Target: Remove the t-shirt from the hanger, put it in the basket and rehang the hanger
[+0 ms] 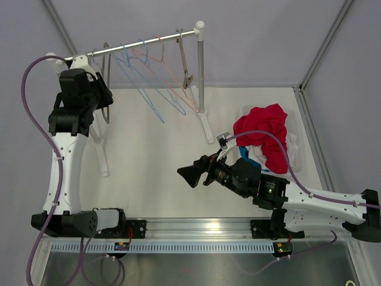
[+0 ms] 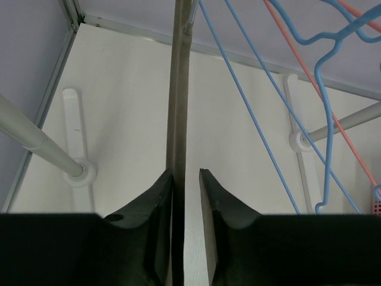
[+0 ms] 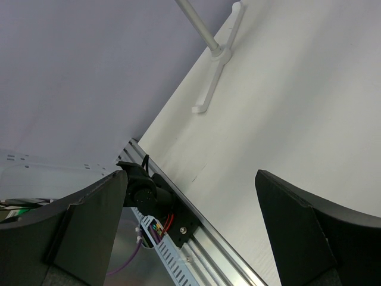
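The red t-shirt (image 1: pixel 265 128) lies bunched in a white basket (image 1: pixel 296 149) at the right, off any hanger. My left gripper (image 1: pixel 104 98) is up at the rack's left end, around a grey-brown hanger (image 1: pixel 106 71). In the left wrist view the hanger's bar (image 2: pixel 178 89) runs between my left gripper's (image 2: pixel 186 173) jaws. It rests against the left finger (image 2: pixel 156 202), with a narrow gap to the right finger (image 2: pixel 214 202), so the jaws are slightly open. My right gripper (image 1: pixel 186 174) hovers over the table's middle, wide open and empty (image 3: pixel 190 179).
The rack rail (image 1: pixel 137 50) carries blue wire hangers (image 1: pixel 149 89), a pink one (image 1: pixel 169 71) and a second brown one (image 1: pixel 186 71). Its right post (image 1: pixel 201 71) and white foot (image 1: pixel 206 128) stand mid-table. The left foot (image 1: pixel 101 155) is beside my left arm.
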Controlling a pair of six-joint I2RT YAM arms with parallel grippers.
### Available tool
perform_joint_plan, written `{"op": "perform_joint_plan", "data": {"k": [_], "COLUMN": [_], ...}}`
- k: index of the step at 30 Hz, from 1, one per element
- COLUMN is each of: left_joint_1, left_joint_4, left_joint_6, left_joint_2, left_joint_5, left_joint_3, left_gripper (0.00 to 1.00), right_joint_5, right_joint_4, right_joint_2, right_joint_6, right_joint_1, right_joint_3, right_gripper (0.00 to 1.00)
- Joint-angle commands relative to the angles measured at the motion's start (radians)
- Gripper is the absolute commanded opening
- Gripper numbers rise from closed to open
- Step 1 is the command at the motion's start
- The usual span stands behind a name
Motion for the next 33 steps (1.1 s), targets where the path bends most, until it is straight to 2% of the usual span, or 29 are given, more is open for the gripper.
{"op": "perform_joint_plan", "data": {"k": [1, 4, 5, 7, 9, 15, 21, 26, 28, 31, 33], "left_joint_1": [0.007, 0.007, 0.007, 0.005, 0.005, 0.004, -0.012, -0.022, -0.033, -0.059, -0.078], "left_joint_4": [0.05, 0.062, 0.072, 0.088, 0.107, 0.193, 0.196, 0.196, 0.196, 0.197, 0.196], "left_joint_6": [-0.009, -0.021, -0.032, -0.044, -0.052, -0.124, -0.101, -0.105, -0.125, -0.153, -0.148], "left_joint_2": [-0.057, -0.091, -0.104, -0.143, -0.173, -0.362, -0.563, -0.73, -0.763, -0.81, -0.85], "left_joint_5": [-0.014, 0.001, 0.001, 0.011, 0.014, 0.116, 0.13, 0.198, 0.24, 0.415, 0.478], "left_joint_3": [-0.012, -0.035, -0.063, -0.095, -0.112, -0.251, -0.374, -0.456, -0.485, -0.551, -0.609], "left_gripper": [0.39, 0.61, 0.75, 0.89, 0.95, 0.99, 0.99, 0.99, 0.99, 0.99, 0.99], "right_joint_5": [0.002, 0.014, 0.019, 0.036, 0.056, 0.14, 0.334, 0.34, 0.376, 0.5, 0.571], "right_joint_4": [0.007, -0.019, -0.033, -0.082, -0.111, -0.166, -0.211, -0.241, -0.301, -0.46, -0.551], "right_joint_2": [-0.019, -0.025, -0.028, -0.046, -0.062, -0.119, -0.253, -0.364, -0.387, -0.39, -0.404], "right_joint_6": [-0.021, -0.038, -0.047, -0.073, -0.089, -0.181, -0.285, -0.402, -0.428, -0.403, -0.361], "right_joint_1": [0.0, 0.0, -0.002, 0.0, 0.0, 0.0, 0.0, -0.002, -0.002, 0.0, -0.002], "right_joint_3": [0.011, 0.029, 0.048, 0.078, 0.097, 0.149, 0.18, 0.221, 0.242, 0.294, 0.312], "right_gripper": [0.98, 0.99, 0.99, 1.0, 0.99, 1.0, 1.0, 0.99, 1.0, 0.99, 0.99]}}
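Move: The grey hanger stands between the left gripper's barely parted fingers, its middle about 5 cm ahead and 3 cm above; the nearest blue hanger is some 11 cm to the right and 6 cm ahead at that height, the rack's left post about 10 cm left, 3 cm ahead. From the right gripper the grey hanger lies some 27 cm left, 27 ahead, 10 above; the red t-shirt is about 27 right, 20 ahead, 22 below. Spread the left fingers fully to let the grey hanger go, and draw the gripper back about 18 cm from the rack, rising slightly before easing down, veering right late while the wrist tips up and turns clockwise. Shortly after, swing the open, empty right gripper some 19 cm right and 14 up, away from the rack side, turning clockwise and tipping up. ##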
